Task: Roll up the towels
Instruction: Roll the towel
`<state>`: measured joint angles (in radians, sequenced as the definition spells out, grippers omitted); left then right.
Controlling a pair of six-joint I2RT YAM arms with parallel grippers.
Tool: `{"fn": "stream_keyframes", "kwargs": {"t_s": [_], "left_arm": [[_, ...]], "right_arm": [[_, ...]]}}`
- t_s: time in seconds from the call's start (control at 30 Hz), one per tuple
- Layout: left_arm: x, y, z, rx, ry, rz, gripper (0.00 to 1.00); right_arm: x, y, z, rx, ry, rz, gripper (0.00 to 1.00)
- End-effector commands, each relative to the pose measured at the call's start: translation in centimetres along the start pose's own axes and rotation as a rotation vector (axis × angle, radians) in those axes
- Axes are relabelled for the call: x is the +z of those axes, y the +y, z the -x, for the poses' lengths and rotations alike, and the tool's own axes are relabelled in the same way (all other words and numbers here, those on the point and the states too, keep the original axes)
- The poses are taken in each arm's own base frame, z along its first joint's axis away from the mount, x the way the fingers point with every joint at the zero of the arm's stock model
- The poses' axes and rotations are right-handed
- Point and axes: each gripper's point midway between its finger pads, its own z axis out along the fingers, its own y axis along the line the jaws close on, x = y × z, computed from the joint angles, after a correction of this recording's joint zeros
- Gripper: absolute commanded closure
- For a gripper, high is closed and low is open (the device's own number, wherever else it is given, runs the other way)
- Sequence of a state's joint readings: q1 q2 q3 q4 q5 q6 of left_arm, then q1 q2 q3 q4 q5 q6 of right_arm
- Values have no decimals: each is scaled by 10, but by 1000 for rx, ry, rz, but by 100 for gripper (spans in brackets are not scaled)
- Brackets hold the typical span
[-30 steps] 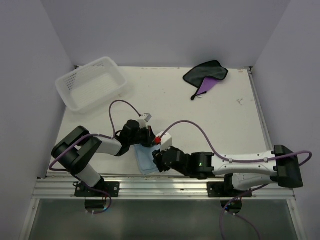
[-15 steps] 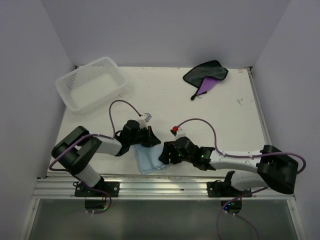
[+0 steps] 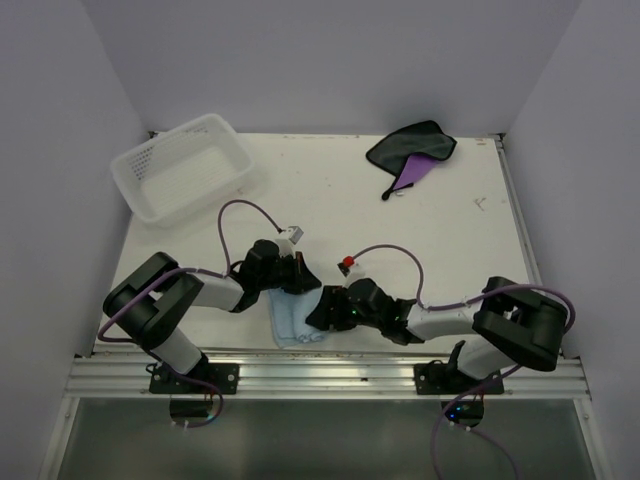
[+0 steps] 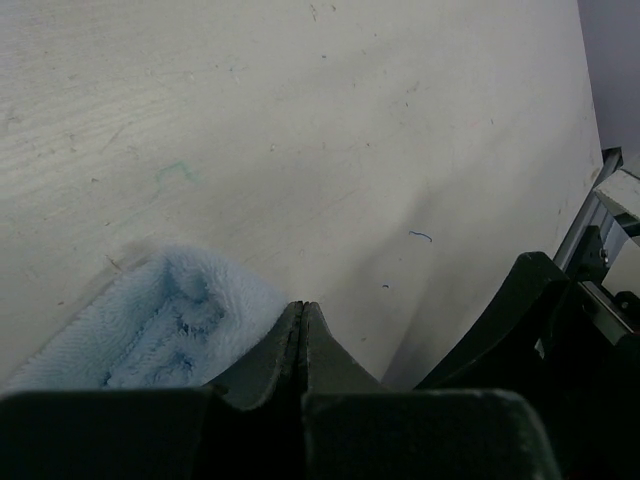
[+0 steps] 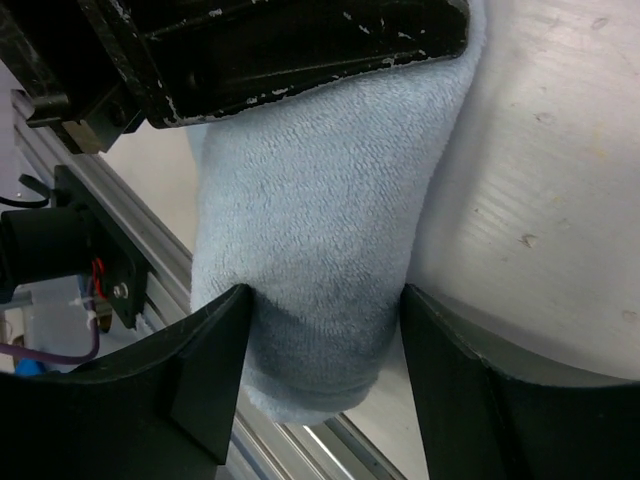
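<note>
The light blue towel (image 3: 293,322) lies rolled into a short tube near the table's front edge. In the right wrist view the towel (image 5: 320,200) runs between the fingers of my right gripper (image 5: 324,292). That gripper is open and straddles the roll's near end, fingers close against its sides. My left gripper (image 3: 299,284) is shut with nothing between its jaws. Its tip (image 4: 302,306) rests beside the fluffy end of the towel (image 4: 165,325). The purple towel with the dark face (image 3: 412,150) lies crumpled at the far right, away from both grippers.
A white lattice basket (image 3: 165,135) stands at the far left. The aluminium rail (image 3: 320,372) runs along the front edge just in front of the roll. The left gripper's black body (image 5: 300,50) sits over the roll's far end.
My right gripper has opened wider around the blue roll and shifted slightly left, while its arm folded back toward its base. The left gripper has stayed shut and still.
</note>
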<state>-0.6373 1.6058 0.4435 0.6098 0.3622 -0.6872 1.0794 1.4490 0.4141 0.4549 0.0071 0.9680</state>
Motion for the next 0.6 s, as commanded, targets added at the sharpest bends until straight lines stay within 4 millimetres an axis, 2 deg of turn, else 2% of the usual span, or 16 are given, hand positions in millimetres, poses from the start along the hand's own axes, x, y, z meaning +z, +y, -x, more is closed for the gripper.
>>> {"fn": "stream_keyframes", "kwargs": {"t_s": [0.0,0.07,0.1,0.23,0.27,0.3,0.33,0.37,0.4,0.43,0.47,0.57], "left_arm": [[-4,31,-19,13,53,128,100],[-5,30,-17,13,48,126,100],[-5,29,-17,14,50,126,100],[-6,27,-13,17,43,126,100],[-6,27,-11,16,43,132,100],[-7,25,-8,18,33,130,100],[-7,23,-6,21,28,125,100],[-8,23,-5,20,28,127,100],[-8,21,-3,21,25,126,100],[-8,19,2,29,15,124,100],[-9,18,2,27,20,128,100],[-9,12,12,34,6,122,100]], "right_arm": [[4,16,0,39,-8,90,38],[7,16,0,41,-11,97,43],[7,15,-1,32,-9,93,52],[8,9,-1,-24,1,33,69],[6,15,5,-60,-17,34,71],[4,5,5,-83,-15,-25,74],[2,5,7,-106,-17,-42,76],[-1,17,15,-129,-39,-33,76],[-2,15,16,-172,-39,-53,77],[-5,4,15,-198,-26,-114,78],[-6,12,19,-224,-29,-116,79],[-11,5,22,-283,-18,-193,82]]}}
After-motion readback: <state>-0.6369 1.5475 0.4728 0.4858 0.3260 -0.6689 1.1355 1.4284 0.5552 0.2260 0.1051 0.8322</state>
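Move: The near right end of the folded towel is already between the right gripper's open fingers, about 1 cm left of and 1 cm below its hand point. The left gripper's shut tips stand some 9 cm ahead of the right hand and 2 cm to its right, roughly level. The table's near edge is about 6 cm straight back and 3 cm lower. From the left hand, that towel end lies about 10 cm back, 3 cm left and slightly lower. Ease the right gripper about 1 cm left along the towel's near end and close its fingers to roughly half their gap, pinching the thick cloth between them. Then draw it up about 1.5 cm, rolling the wrist some 10 degrees so that its forward side rises. Keep the left gripper shut and almost still on the towel's far right part. ##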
